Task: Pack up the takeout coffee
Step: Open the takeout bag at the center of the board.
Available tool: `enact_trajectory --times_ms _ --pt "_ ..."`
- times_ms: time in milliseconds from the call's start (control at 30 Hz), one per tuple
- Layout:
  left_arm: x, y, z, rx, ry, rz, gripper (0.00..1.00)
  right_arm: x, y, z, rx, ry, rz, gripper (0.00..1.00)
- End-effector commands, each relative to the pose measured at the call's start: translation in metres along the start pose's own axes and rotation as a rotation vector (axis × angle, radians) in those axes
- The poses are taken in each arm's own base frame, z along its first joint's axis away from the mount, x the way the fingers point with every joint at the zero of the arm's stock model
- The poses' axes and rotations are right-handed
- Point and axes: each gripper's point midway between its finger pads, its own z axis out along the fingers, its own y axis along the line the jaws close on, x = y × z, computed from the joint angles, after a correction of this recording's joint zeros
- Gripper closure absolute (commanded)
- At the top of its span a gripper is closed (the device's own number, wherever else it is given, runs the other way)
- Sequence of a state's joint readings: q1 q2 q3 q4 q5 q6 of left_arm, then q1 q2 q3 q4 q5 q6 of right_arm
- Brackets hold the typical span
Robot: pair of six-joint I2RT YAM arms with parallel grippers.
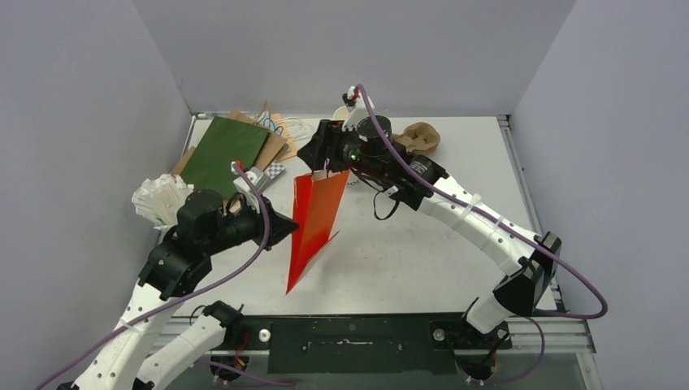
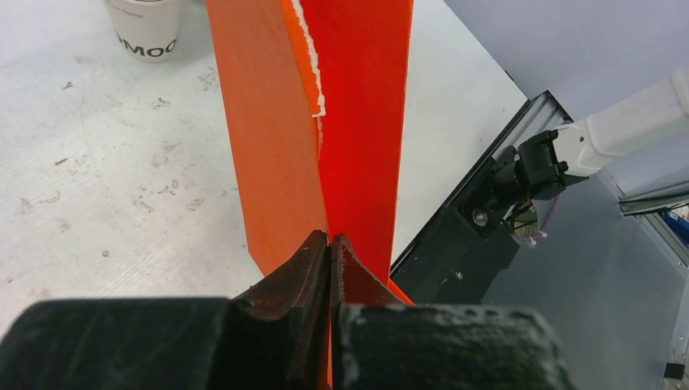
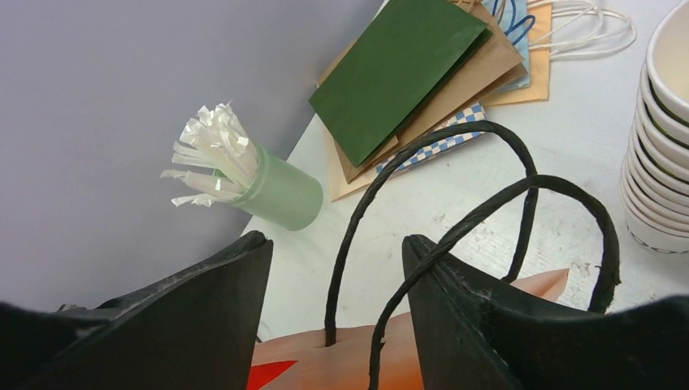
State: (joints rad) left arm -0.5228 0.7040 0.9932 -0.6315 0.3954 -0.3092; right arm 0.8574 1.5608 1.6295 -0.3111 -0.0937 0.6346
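Observation:
An orange-red paper bag (image 1: 315,218) stands mid-table, folded narrow, with a torn edge (image 2: 313,73) along one crease. My left gripper (image 1: 288,228) is shut on the bag's side edge. At the bag's top sits my right gripper (image 1: 325,158), its jaws apart (image 3: 335,240). One black cord handle (image 3: 357,236) rises between the fingers; the other handle (image 3: 520,191) crosses in front of the right finger (image 3: 455,309). The takeout coffee is out of view.
Flat paper bags, a green one (image 1: 223,150) on top, lie at the back left. A pale green cup of wrapped straws (image 3: 280,195) stands by the left wall. Lidless white cups (image 3: 658,146) are stacked behind the bag. A brown cardboard piece (image 1: 422,136) lies back right.

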Motion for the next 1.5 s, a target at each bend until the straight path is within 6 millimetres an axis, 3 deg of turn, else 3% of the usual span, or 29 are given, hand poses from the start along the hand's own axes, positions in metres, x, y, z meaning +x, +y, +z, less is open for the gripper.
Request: enact_trajectory --times_ms 0,100,233,500,600,667,867,1033,1467 --pt "-0.017 -0.015 -0.002 0.078 -0.069 0.058 1.0 -0.007 0.012 0.001 -0.042 -0.029 0.042 0.44" --pt "-0.018 -0.017 -0.002 0.084 -0.074 0.064 1.0 -0.006 0.013 0.0 -0.051 -0.022 0.043 0.56" --pt "-0.018 -0.015 -0.002 0.08 -0.081 0.067 0.98 -0.013 0.014 -0.011 -0.045 -0.051 0.052 1.0" --pt "-0.012 -0.008 0.001 0.056 -0.113 0.029 0.31 -0.048 -0.007 -0.08 0.069 -0.263 0.101 1.0" --pt "-0.008 -0.003 0.007 0.052 -0.137 -0.007 0.12 -0.053 -0.006 -0.104 0.071 -0.302 0.115 1.0" --pt "-0.012 -0.003 0.01 0.061 -0.168 -0.016 0.06 -0.053 -0.006 -0.11 0.076 -0.305 0.108 1.0" --pt "-0.04 0.0 0.021 0.052 -0.268 0.024 0.04 -0.045 -0.024 -0.112 0.158 -0.29 0.07 1.0" --pt "-0.055 -0.01 0.036 0.111 -0.304 0.06 0.03 -0.037 -0.04 -0.113 0.215 -0.294 0.048 1.0" --pt "-0.065 -0.078 0.067 0.311 -0.287 0.246 0.03 -0.026 -0.057 -0.102 0.28 -0.281 0.013 1.0"
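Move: The takeout bag's black handles stand between the right gripper's open fingers, their middle about 2 cm ahead and 1 cm right. From that hand, the cup stack is some 23 cm ahead, 8 cm right and 24 cm down; the green bag is roughly 29 cm ahead, 27 cm left and 34 cm down. The left gripper still pinches the takeout bag's side edge; the bag's middle lies about 2 cm back, 4 cm right and 5 cm below it. Close the right fingers on the black handles, then open the left ones wide to let go of the side edge. Carry the bag about 11 cm right and slightly back with the right gripper, swinging up some 7 cm and sinking most of the way again, turning 20 degrees clockwise. Bring the left gripper a little forward, then 8 cm right after the bag, open. ##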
